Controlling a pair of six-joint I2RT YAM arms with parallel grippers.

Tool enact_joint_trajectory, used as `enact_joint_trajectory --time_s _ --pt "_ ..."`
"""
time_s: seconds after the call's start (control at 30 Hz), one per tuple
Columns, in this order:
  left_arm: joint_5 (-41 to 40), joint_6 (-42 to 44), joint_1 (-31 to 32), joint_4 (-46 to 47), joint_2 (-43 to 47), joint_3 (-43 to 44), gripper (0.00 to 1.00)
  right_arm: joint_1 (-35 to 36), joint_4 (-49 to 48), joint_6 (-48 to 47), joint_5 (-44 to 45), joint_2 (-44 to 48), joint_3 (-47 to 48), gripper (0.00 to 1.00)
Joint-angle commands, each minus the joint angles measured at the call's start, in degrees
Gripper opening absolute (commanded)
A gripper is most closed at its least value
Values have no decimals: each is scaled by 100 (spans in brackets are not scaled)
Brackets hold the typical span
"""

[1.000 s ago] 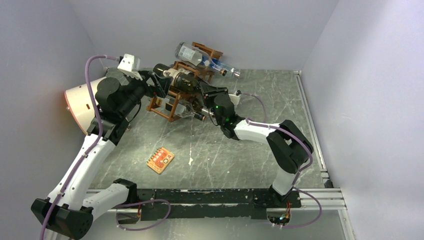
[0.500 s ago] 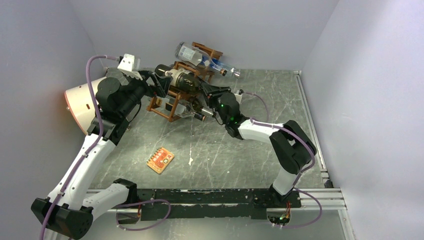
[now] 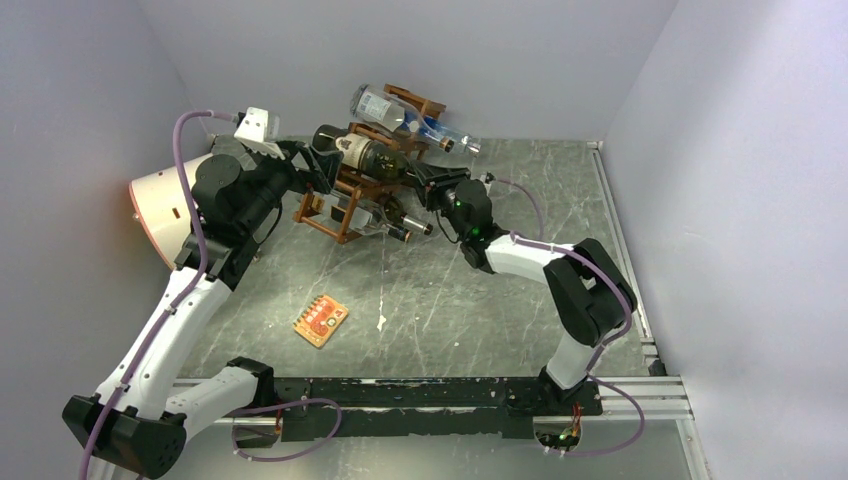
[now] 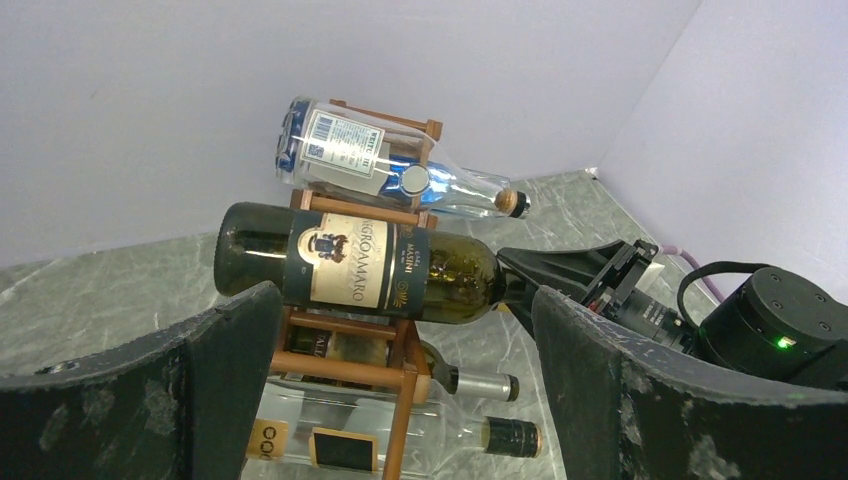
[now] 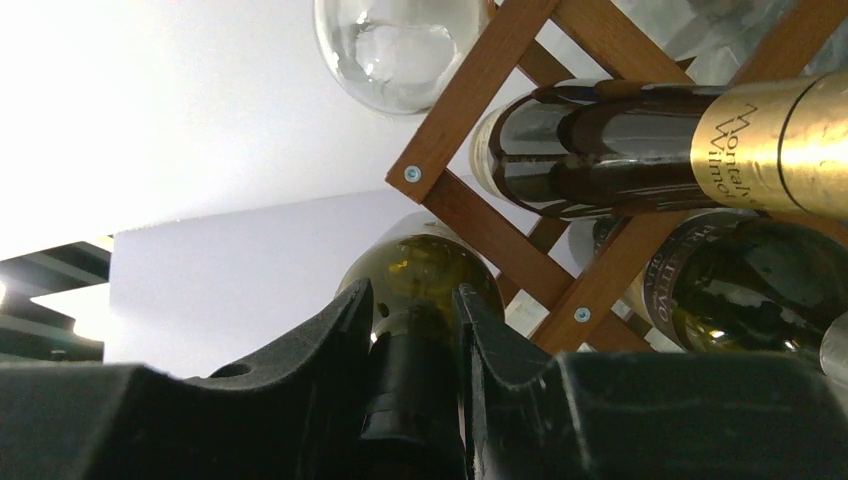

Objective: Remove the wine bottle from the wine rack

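Observation:
A dark green wine bottle (image 3: 365,155) with a navy and cream label lies nearly level across the middle step of the reddish-brown wine rack (image 3: 335,215). My right gripper (image 3: 428,180) is shut on the bottle's neck; the right wrist view shows both fingers (image 5: 340,330) pressed on the dark capsule below the green shoulder (image 5: 420,270). My left gripper (image 3: 318,168) is open at the rack's left side. In the left wrist view its gap (image 4: 405,298) frames the bottle (image 4: 360,265) and rack (image 4: 400,370), touching neither.
A clear bottle with a blue base (image 3: 400,110) lies on the rack's top step. Two more bottles (image 4: 480,383) lie in the lower cells. A cream drum (image 3: 165,210) stands at the left wall. An orange packet (image 3: 320,319) lies on the grey tabletop.
My right gripper has drawn back to the right and slightly up, and the green bottle's neck has gone with it. The left arm has barely moved.

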State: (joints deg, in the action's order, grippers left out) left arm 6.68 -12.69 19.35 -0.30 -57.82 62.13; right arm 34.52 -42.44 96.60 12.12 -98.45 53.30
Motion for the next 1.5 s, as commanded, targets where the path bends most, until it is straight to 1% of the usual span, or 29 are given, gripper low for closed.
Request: enact_joint_trajectory --time_s 0.0,0.23,0.47,0.57,0.6,0.67,0.9,1.0,1.2,1.37,1.47 --pt "-100 78 42 134 -7 -42 98 -126 -1197 576 -247 438 35 0" --pt "-238 108 40 174 93 -93 98 -364 -1441 771 -524 610 -47 0" --pt "-412 117 42 206 207 -149 98 -601 -1398 1121 -846 906 -51 0" --pt "-520 137 42 240 260 -191 98 -917 -1284 1190 -922 1106 -88 0" --pt "-559 153 42 245 273 -199 100 -1012 -1259 1201 -953 1182 -105 0" --pt "-638 169 42 241 287 -210 98 -1237 -1125 1251 -1025 1360 -169 0" --pt "-662 188 42 216 184 -206 98 -2332 -735 1494 -1308 2179 -705 0" --pt "-609 172 38 190 104 -184 99 -2960 -555 1586 -1514 2593 -996 0" --pt "-538 154 51 161 17 -149 98 -4333 118 1605 -2206 3438 -1486 0" --pt "-530 152 53 171 -32 -158 98 -5210 334 1603 -2812 3712 -1903 0" --pt "-540 161 60 161 -53 -157 98 -5674 630 1359 -3125 3832 -2080 0"
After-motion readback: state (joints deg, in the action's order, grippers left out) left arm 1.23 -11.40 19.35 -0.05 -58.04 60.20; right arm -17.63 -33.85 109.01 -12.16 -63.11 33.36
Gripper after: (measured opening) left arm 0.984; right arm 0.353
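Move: The right hand already grips the wine bottle at its neck, with the bottle's middle about 11 cm to its left, 4 cm ahead and level with it, still in the rack. The rack's middle is 9 cm left and 8 cm below, the gold-necked bottle 4 cm left, 3 cm ahead and 8 cm lower; the blue-labelled bottle sits some 12 cm straight ahead, slightly lower. From the left hand the wine bottle is about 14 cm ahead, 6 cm right and 15 cm below. Keeping its pinch on the neck, the right hand starts slowly, easing the wine bottle up and a little to the right out of its cradle, then sweeps fast away from the rack, some 34 cm to the right in all, having risen about 10 cm before sinking a couple. As it travels it draws back about 5 cm late on and swings the bottle some 25 degrees clockwise, while its left side, where the bottle's base is, tips up by a good 10 degrees. ##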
